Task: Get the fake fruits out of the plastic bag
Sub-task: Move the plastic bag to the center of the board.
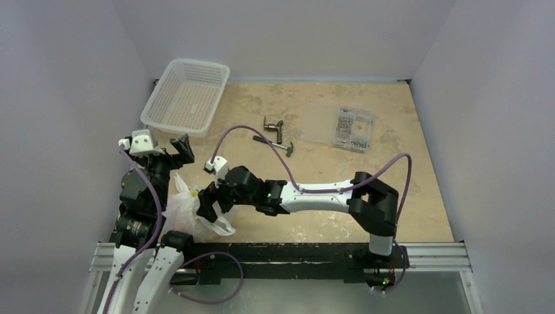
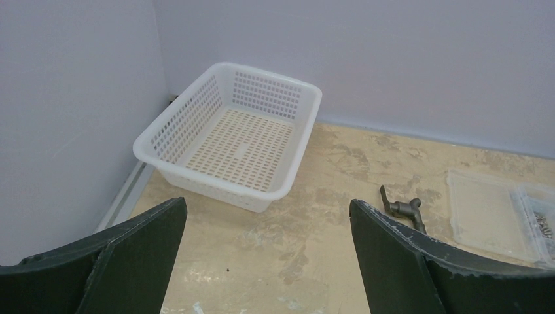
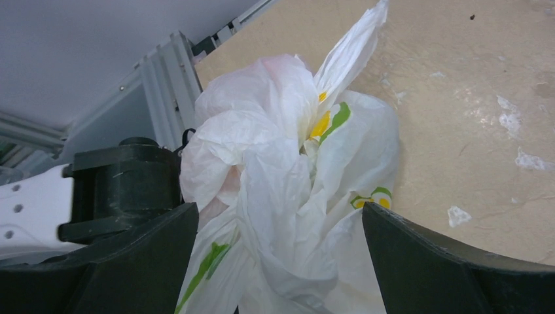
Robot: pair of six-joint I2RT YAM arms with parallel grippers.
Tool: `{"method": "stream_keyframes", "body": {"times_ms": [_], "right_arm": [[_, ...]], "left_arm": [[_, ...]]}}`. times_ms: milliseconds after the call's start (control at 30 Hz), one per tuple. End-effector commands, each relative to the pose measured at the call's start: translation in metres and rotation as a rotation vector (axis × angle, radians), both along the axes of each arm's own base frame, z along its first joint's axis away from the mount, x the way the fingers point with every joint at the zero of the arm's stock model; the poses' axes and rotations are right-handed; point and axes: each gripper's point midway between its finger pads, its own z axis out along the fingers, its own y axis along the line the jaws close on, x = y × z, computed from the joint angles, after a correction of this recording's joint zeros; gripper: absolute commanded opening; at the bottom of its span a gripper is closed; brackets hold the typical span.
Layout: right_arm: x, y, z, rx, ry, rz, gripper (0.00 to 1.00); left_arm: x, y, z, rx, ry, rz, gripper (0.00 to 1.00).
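The plastic bag (image 1: pixel 185 208) lies crumpled at the near left of the table, thin white film with yellow-green marks. In the right wrist view the plastic bag (image 3: pixel 281 163) bulges up between my right gripper's wide-apart fingers. My right gripper (image 1: pixel 209 204) (image 3: pixel 278 261) is open and straddles the bag's bunched top. The fake fruits are hidden inside the bag; only a faint pink tint shows through the film. My left gripper (image 1: pixel 180 145) (image 2: pixel 268 261) hangs open and empty above the table, just beyond the bag and pointing toward the basket.
A white mesh basket (image 1: pixel 186 98) (image 2: pixel 229 137) stands at the back left against the wall. A small metal tap (image 1: pixel 271 124) (image 2: pixel 402 208) and a hammer (image 1: pixel 283 148) lie mid-table. A clear flat box (image 1: pixel 337 127) of small parts sits further right. The left arm's black joints are just left of the bag.
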Motion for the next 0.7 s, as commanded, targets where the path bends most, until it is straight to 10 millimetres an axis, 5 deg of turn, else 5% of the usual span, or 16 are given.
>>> {"method": "stream_keyframes", "body": {"times_ms": [0,233,500,667], "right_arm": [[0.017,0.002,0.016,0.022,-0.018,-0.126,0.77],[0.043,-0.046,0.028,0.056,-0.091,-0.338,0.02],[0.092,-0.148,0.028,0.072,-0.108,-0.622,0.0],[0.098,-0.194,0.021,0.074,-0.098,-0.698,0.0]], "left_arm": [[0.008,-0.009,0.008,0.019,-0.017,-0.044,0.95],[0.027,-0.053,-0.006,0.049,0.066,-0.264,0.95],[0.04,-0.121,-0.036,0.048,0.258,-0.624,0.92],[0.035,-0.164,-0.06,0.014,0.415,-0.862,0.9]]}}
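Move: The bulk of the plastic bag sits about 6 cm to the left of my right hand, level with it fore and aft and some 6 cm lower, its gathered top already between my open fingers. The board's centre is roughly 14 cm ahead and 24 cm to the right; the hammer lies about 18 cm ahead and 18 cm right, both some 12 cm below. From my left hand the bag is about 10 cm back, 3 cm right and 22 cm down. I shut my right fingers fully on the bunched plastic while dipping a couple of centimetres, then swing right about 17 cm and forward some 9 cm with the bag, rising back and turning some 35 degrees clockwise, towards the middle of the board. My left hand, open and empty, comes right about 12 cm, down and a little forward towards the bag, turning clockwise and tipping down. ##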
